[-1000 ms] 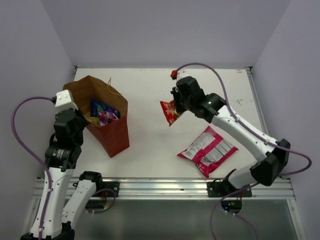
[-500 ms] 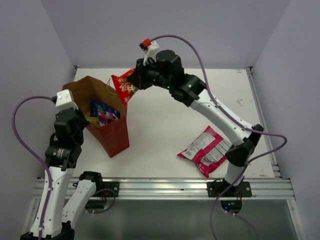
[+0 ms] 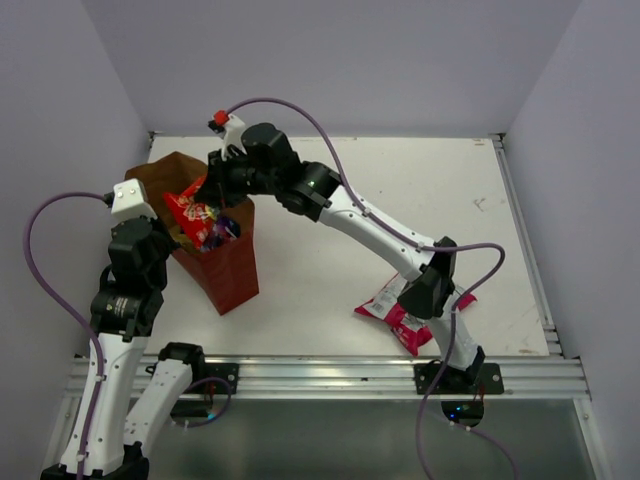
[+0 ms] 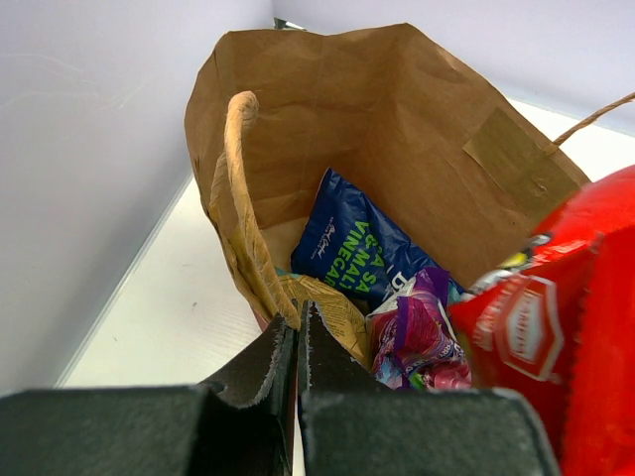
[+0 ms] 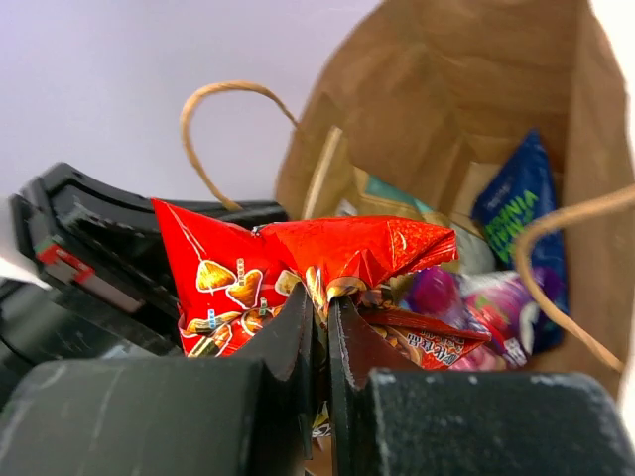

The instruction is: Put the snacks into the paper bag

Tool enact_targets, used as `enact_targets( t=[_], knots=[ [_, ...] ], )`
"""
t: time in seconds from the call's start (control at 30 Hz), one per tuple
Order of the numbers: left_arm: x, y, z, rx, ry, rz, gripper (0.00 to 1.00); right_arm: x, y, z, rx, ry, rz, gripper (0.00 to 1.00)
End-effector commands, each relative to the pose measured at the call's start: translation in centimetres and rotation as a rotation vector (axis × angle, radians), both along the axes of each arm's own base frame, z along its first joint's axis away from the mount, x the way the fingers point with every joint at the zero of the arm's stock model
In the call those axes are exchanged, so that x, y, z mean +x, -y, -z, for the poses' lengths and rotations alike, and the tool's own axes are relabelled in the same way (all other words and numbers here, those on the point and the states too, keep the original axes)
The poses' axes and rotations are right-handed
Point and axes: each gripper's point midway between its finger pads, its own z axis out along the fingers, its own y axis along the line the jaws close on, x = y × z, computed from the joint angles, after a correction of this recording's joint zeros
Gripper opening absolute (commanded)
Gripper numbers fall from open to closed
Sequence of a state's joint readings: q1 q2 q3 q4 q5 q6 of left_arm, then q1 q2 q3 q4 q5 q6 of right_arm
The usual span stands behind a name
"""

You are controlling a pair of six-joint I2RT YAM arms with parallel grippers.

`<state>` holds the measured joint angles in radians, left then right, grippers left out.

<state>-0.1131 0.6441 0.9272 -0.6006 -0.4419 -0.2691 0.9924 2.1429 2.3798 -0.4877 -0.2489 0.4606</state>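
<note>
The paper bag (image 3: pixel 232 275) stands open at the table's left, red-brown outside and kraft brown inside (image 4: pixel 397 109). My left gripper (image 4: pixel 296 322) is shut on the paper bag's near rim. Inside lie a dark blue packet (image 4: pixel 357 248), a purple packet (image 4: pixel 422 322) and a tan chips bag (image 4: pixel 332 302). My right gripper (image 5: pixel 325 302) is shut on the red packet (image 5: pixel 298 263), which hangs over the bag's mouth (image 3: pixel 193 212). A pink-and-silver packet (image 3: pixel 400 310) lies on the table at the right, partly behind the right arm.
String handles (image 5: pixel 213 99) stick up from the bag's rim. The left wall (image 4: pixel 89 149) stands close beside the bag. A white table (image 3: pixel 400 190) with a raised edge spreads to the right.
My right arm has swung left across the table with the red packet, from mid-table to over the bag's mouth. The left arm and the bag have not moved.
</note>
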Motion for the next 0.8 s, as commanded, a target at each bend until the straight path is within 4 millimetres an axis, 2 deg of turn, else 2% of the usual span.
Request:
enact_targets(
  t=[0.0,0.13,0.2,0.27,0.3,0.37,0.43,0.47,0.5,0.53,0.63,0.67,0.77],
  knots=[
    [0.4,0.1,-1.0,0.004,0.039,0.003,0.0,-1.3,-1.6,-2.6,0.092,0.004,-0.056,0.0],
    [0.4,0.1,-1.1,0.004,0.042,0.004,0.0,-1.1,-3.7,-0.8,0.1,-0.027,-0.084,0.0],
    [0.3,0.0,-1.1,0.006,0.04,0.002,0.0,-1.0,-4.6,-0.7,0.128,-0.024,-0.098,0.01],
    [0.3,0.0,-1.1,0.007,0.04,0.001,0.0,-0.4,-5.4,0.6,0.128,-0.018,-0.097,0.03],
    [0.3,0.0,-1.2,0.006,0.04,0.002,0.0,0.2,-5.6,0.4,0.142,0.001,-0.083,0.08],
    [0.3,0.0,-1.1,0.007,0.038,0.001,0.0,0.8,-6.1,1.5,0.133,0.016,-0.077,0.18],
    [0.3,0.0,-1.1,0.007,0.038,0.0,0.0,1.3,-6.5,1.7,0.137,0.042,-0.067,0.41],
    [0.3,0.0,-1.1,0.006,0.037,0.0,0.0,1.5,-6.6,2.2,0.131,0.058,-0.069,0.79],
    [0.3,0.0,-1.1,0.007,0.037,0.002,0.0,1.7,-6.6,2.2,0.127,0.07,-0.062,0.94],
    [0.3,0.0,-1.1,0.007,0.037,0.001,0.0,1.9,-6.4,2.2,0.121,0.086,-0.054,0.99],
    [0.3,0.0,-1.0,0.007,0.037,0.001,0.0,1.6,-5.7,0.6,0.14,0.138,-0.055,0.99],
    [0.3,0.0,-1.0,0.007,0.037,0.001,0.0,1.3,-5.0,-1.1,0.168,0.167,-0.054,0.99],
    [0.3,0.0,-1.0,0.007,0.037,0.001,0.0,1.0,-3.3,-4.4,0.2,0.233,-0.025,0.99]
  ],
)
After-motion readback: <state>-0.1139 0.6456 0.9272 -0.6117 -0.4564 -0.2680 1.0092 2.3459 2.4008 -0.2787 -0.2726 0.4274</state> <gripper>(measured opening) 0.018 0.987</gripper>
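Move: Your right hand holds the red snack pack by its top at the bag's right edge. The middle of the paper bag's mouth is about 4 cm to its left, 2 cm back and 7 cm below. Inside, the purple packet lies some 8 cm back, level sideways and 18 cm down; the blue packet about 3 cm back, 5 cm left and 18 cm down. From your left hand, still pinching the rim, the mouth's middle is roughly 8 cm ahead and 4 cm right, about level. Bring the right gripper left over the open paper bag with the red pack still pinched, then sink into the mouth as you carry on left and a little forward, about 6 cm left and 7 cm down in all. Spread the fingers wide during the descent to let go of the pack. Keep the left gripper shut on the bag's near rim, nearly still. ##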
